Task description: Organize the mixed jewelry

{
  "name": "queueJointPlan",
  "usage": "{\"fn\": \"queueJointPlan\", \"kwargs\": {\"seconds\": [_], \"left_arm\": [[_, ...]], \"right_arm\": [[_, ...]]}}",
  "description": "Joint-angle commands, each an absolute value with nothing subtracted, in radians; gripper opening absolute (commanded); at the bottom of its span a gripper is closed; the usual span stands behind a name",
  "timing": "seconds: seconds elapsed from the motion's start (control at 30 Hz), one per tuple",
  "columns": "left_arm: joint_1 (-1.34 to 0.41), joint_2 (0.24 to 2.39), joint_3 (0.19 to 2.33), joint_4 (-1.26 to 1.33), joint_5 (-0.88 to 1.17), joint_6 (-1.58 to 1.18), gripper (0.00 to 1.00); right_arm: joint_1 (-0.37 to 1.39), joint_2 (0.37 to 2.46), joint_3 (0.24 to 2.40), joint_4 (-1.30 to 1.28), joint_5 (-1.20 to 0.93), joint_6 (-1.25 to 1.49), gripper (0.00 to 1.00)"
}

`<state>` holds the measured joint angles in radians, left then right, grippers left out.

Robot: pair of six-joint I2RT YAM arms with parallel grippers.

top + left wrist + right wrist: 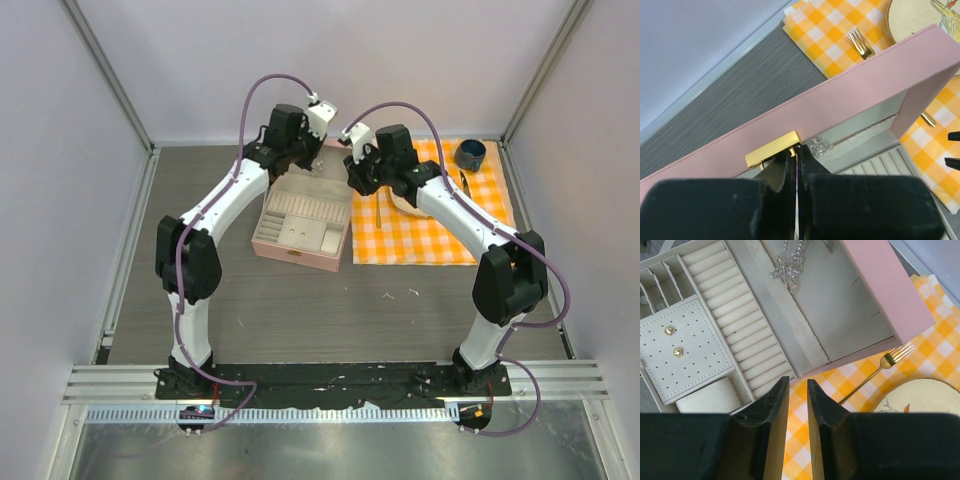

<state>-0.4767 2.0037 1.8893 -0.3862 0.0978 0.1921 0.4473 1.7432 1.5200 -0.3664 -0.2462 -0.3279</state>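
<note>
The pink case [300, 225] lies open, its lid [850, 80] standing up. My left gripper [799, 149] is shut, its tips right under the lid's gold clasp [772, 150]. A sparkly pendant [821, 146] hangs inside the lid beside those tips. From the pendant [788, 267] the thin silvery chain [801, 246] rises out of the right wrist view, so I cannot tell if it is pinched. Two tiny studs [670, 330] sit on the perforated pad. My right gripper [798, 382] is open and holds nothing, over the checked cloth by the case's corner.
An orange checked cloth [430, 225] lies right of the case with a pale plate [920, 400], a gold fork [890, 360] and a dark blue cup [470, 153] on it. Ring rolls [735, 325] and small compartments fill the case's tray. Walls enclose the table.
</note>
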Motion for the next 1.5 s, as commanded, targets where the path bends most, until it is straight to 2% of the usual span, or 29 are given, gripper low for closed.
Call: {"fn": "queueJointPlan", "kwargs": {"seconds": [0.0,0.83,1.07,1.37,1.47], "left_arm": [[-0.476,2.011,1.954,-0.334,0.063,0.212,0.01],[-0.477,2.040,2.000,-0.365,0.026,0.256,0.01],[-0.477,2.039,1.988,-0.373,0.028,0.267,0.08],[-0.477,2.031,1.973,-0.367,0.029,0.268,0.27],[-0.477,2.029,1.973,-0.367,0.031,0.265,0.28]], "right_arm": [[0.442,1.680,1.528,-0.324,-0.258,-0.328,0.27],[0.442,1.666,1.509,-0.324,-0.262,-0.328,0.27],[0.440,1.661,1.500,-0.321,-0.261,-0.328,0.27],[0.440,1.660,1.500,-0.319,-0.264,-0.327,0.27],[0.440,1.657,1.496,-0.319,-0.264,-0.327,0.27]]}}
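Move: My left hand, fingers shut on the necklace's end, is at the open lid, with the lid hooks about 1 cm ahead and 1 cm to the right, roughly level. The gold clasp is some 2 cm to my left and 1 cm ahead; the necklace bunch dangles about 1 cm right, 1 cm back and 4 cm below. The ring rolls lie some 10 cm back, 12 cm down. From my right hand the hooks are about 6 cm ahead, 9 cm left. With my left hand I ease the pinched necklace end barely 1 cm forward under the lid's top rim, towards the hooks, rolling the wrist slightly so its left side rises. There I stop and part the fingers about a quarter of their range to let the chain go at the hook, without drawing the hand away. ##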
